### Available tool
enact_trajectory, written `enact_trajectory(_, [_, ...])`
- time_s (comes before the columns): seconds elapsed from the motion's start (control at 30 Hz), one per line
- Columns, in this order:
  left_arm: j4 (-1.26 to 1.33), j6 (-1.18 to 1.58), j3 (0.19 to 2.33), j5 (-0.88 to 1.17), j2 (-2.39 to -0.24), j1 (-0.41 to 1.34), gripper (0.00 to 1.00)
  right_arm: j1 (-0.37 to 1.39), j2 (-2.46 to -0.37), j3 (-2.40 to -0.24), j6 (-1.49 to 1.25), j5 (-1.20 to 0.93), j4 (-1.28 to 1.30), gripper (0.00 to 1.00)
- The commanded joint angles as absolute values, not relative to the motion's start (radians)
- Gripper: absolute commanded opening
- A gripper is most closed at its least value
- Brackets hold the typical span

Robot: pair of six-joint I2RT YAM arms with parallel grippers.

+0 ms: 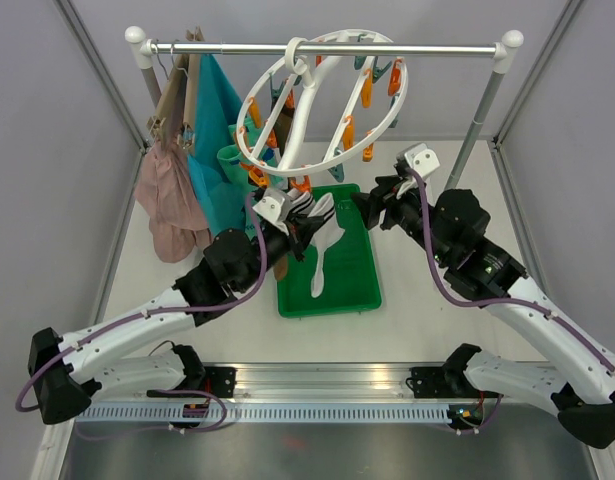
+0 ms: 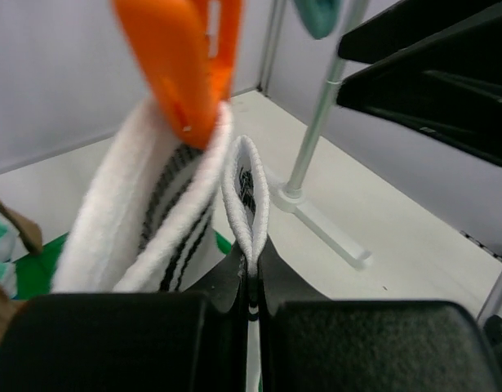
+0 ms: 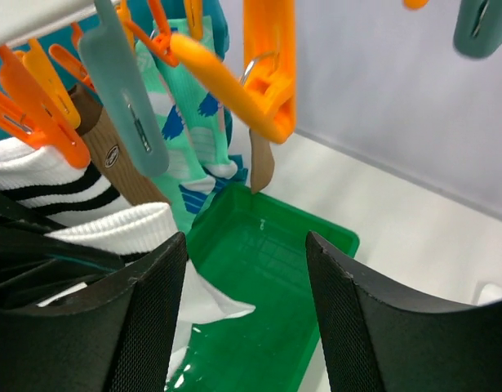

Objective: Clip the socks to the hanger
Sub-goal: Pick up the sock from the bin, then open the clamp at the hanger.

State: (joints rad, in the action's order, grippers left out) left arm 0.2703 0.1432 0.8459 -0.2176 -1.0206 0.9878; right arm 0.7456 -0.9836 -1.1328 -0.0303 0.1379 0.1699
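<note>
The white ring hanger (image 1: 322,100) hangs tilted from the rail, with orange and teal pegs around it. My left gripper (image 1: 299,222) (image 2: 249,257) is shut on the cuff of a white sock (image 2: 247,192), whose foot hangs down over the tray (image 1: 322,258). Beside it, an orange peg (image 2: 189,65) grips a second white sock with black stripes (image 2: 144,220). A mint patterned sock (image 3: 185,139) and a brown sock (image 3: 120,163) hang from pegs too. My right gripper (image 1: 365,205) (image 3: 246,269) is open just right of the held sock, with nothing between its fingers (image 3: 357,318).
A green tray (image 1: 347,285) (image 3: 275,269) lies on the table below both grippers. On the left of the rail hang tan clothes hangers (image 1: 177,95), a large teal garment (image 1: 219,130) and a pink-beige garment (image 1: 169,200). The rail's right leg (image 1: 482,110) stands behind my right arm.
</note>
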Motion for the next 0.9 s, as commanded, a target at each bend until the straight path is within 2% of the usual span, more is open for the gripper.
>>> enact_trajectory(0.0, [0.230,0.185,0.885,-0.256,-0.985,0.936,0.02,0.710,-0.985,-1.189,0.038,0.046,0.114,0.66])
enact_trajectory(0.3, [0.233,0.213,0.887,-0.213,-0.957,0.873,0.02,0.672,-0.973,-1.184,0.100,-0.100,0.051,0.68])
enact_trajectory(0.87, [0.196,0.206,0.910,-0.193,-0.936,0.828,0.02,0.558,-1.054,-1.272,0.104,-0.239,0.008,0.69])
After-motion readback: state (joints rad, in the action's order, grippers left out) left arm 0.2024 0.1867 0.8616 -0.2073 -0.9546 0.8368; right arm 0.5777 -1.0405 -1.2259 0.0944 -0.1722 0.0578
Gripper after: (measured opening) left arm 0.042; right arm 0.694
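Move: The left hand already holds the loose striped sock; the orange clip with the other striped sock hanging from it is roughly 4 cm ahead, 3 cm left and 5 cm above, and the yellow clip with the brown sock 7 cm farther left, about level in height with it. For the open, empty right hand, the teal clip sits about 1 cm ahead, 4 cm left and 5 cm up, the bare orange clip 3 cm ahead, straight in line, 6 cm up. Keeping its pinch on the sock's cuff, the left hand carries the sock left and forward, about 6 cm in all and slowing, with a slight rise and a small counter-clockwise turn, in towards the orange clip and the striped sock already hanging there. The right hand meanwhile rises some 5 cm with a little forward reach, its wide-open fingers tipping up about 10 degrees and swinging slightly counter-clockwise, towards the teal clip and the bare orange clip beside it, with neither clip gripped. ##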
